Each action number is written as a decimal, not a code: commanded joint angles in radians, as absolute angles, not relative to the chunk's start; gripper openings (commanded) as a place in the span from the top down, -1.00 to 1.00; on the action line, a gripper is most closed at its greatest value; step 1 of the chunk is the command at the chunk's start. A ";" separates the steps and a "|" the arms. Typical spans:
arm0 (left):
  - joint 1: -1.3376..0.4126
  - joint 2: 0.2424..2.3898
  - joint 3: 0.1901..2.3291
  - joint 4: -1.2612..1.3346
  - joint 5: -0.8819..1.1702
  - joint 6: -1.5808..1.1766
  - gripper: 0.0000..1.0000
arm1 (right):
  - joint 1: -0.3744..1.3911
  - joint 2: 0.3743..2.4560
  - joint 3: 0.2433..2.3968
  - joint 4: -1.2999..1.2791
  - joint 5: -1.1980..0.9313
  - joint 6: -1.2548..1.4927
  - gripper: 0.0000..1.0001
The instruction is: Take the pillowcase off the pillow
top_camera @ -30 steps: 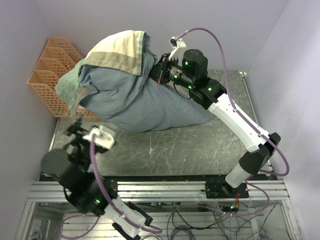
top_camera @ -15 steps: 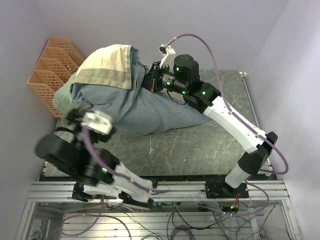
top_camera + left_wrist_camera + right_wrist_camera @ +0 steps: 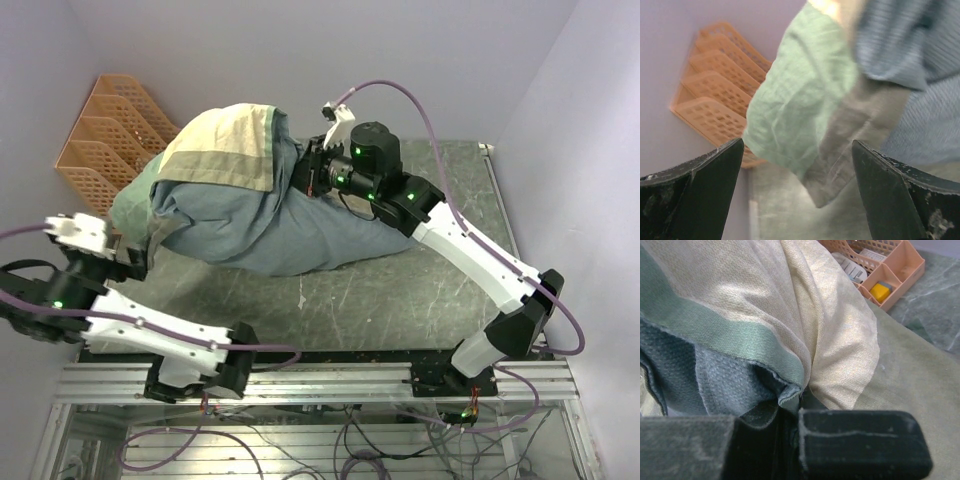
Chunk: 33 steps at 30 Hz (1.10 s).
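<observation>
The pillowcase (image 3: 265,215) is a bulging blue-grey bundle with a cream-tan panel (image 3: 225,145) on top and an olive-green corner (image 3: 130,205) at the left. It is held partly lifted off the table. The pillow is hidden inside it. My right gripper (image 3: 305,180) is shut on a fold of the pillowcase at the middle of its back edge. The right wrist view shows green and blue-grey cloth (image 3: 785,390) pinched between the pads. My left gripper (image 3: 130,262) is open and empty, just below the hanging green corner (image 3: 800,115), not touching it.
An orange slotted basket (image 3: 100,140) stands against the left wall behind the bundle, and shows in the left wrist view (image 3: 715,105). Its compartments hold small items, one yellow (image 3: 881,291). The grey-green table (image 3: 400,290) runs to a metal rail at the front.
My left arm has swung out to the far left and its gripper now faces the green corner. My right gripper keeps its hold; the bundle has shifted slightly.
</observation>
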<state>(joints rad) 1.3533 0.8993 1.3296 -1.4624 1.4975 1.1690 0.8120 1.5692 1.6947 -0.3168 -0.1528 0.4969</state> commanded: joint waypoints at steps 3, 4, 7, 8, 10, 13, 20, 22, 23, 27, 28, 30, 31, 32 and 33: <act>1.335 0.722 1.176 -1.441 1.595 1.962 -0.99 | 0.816 1.539 1.639 -0.262 -0.077 0.462 1.00; 1.315 0.719 1.158 -1.408 1.595 2.039 -0.99 | 0.816 1.538 1.630 -0.254 -0.073 0.462 1.00; 1.285 0.772 1.161 -1.410 1.594 2.316 -0.99 | 0.815 1.546 1.615 -0.236 -0.073 0.463 1.00; 1.274 0.802 1.166 -1.434 1.594 2.442 -0.99 | 0.815 1.550 1.612 -0.232 -0.075 0.464 1.00; 1.240 0.863 1.168 -1.470 1.592 2.688 -1.00 | 0.816 1.558 1.606 -0.223 -0.081 0.467 1.00; 1.228 0.913 1.191 -1.318 1.592 2.709 -0.99 | 0.819 1.562 1.601 -0.212 -0.077 0.471 1.00; 1.191 1.056 1.410 -1.470 1.590 2.706 -0.99 | 0.832 1.559 1.576 -0.169 -0.078 0.490 1.00; 1.160 1.071 1.423 -1.348 1.589 2.709 -1.00 | 0.840 1.562 1.574 -0.169 -0.067 0.482 1.00; 1.135 1.059 1.394 -1.224 1.587 2.709 -0.99 | 0.843 1.564 1.572 -0.168 -0.063 0.479 1.00; 0.955 1.054 1.283 -0.599 1.517 2.651 -0.99 | 0.842 1.566 1.558 -0.166 -0.051 0.465 1.00; 0.893 1.071 1.291 -0.491 1.466 2.616 -0.99 | 0.842 1.567 1.557 -0.165 -0.047 0.460 1.00; 0.763 1.110 1.316 -0.268 1.337 2.520 -0.99 | 0.843 1.570 1.555 -0.162 -0.042 0.455 1.00; 0.698 1.136 1.306 -0.118 1.275 2.441 -0.99 | 0.843 1.571 1.553 -0.159 -0.042 0.450 1.00; 0.614 1.168 1.283 0.107 1.195 2.339 -0.99 | 0.843 1.573 1.555 -0.158 -0.042 0.447 1.00; 0.478 1.208 1.254 0.368 1.072 2.194 -0.99 | 0.843 1.575 1.555 -0.156 -0.044 0.446 1.00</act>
<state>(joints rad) 0.7586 1.1202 1.2942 -0.5312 1.3575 2.0579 0.8551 1.5646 1.5681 -0.1677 -0.1040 0.4740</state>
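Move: The cloth-covered left end of the pillow hangs about 13 cm ahead of the left hand, 4 cm to its right and 9 cm lower. Its brown flap hangs roughly 9 cm ahead, 3 cm right and 15 cm below; the folded cream cloth is 17 cm ahead, 20 cm right and 3 cm lower, and the orange organizer 28 cm ahead, 2 cm left and 28 cm down. From the right hand, the pillow's left end lies some 30 cm left, 2 cm ahead and 10 cm below. Forward and upward in the end, about 12 cm out and 6 cm higher, the left hand comes alongside the pillow's left end with fingers wide open, after dipping slightly and swinging a few centimetres right, then left. Its left side rolls up throughout, by some 85 degrees, and the fingertips tilt up late on. The right hand keeps its pinch on the gathered cloth, easing down and a little left. ##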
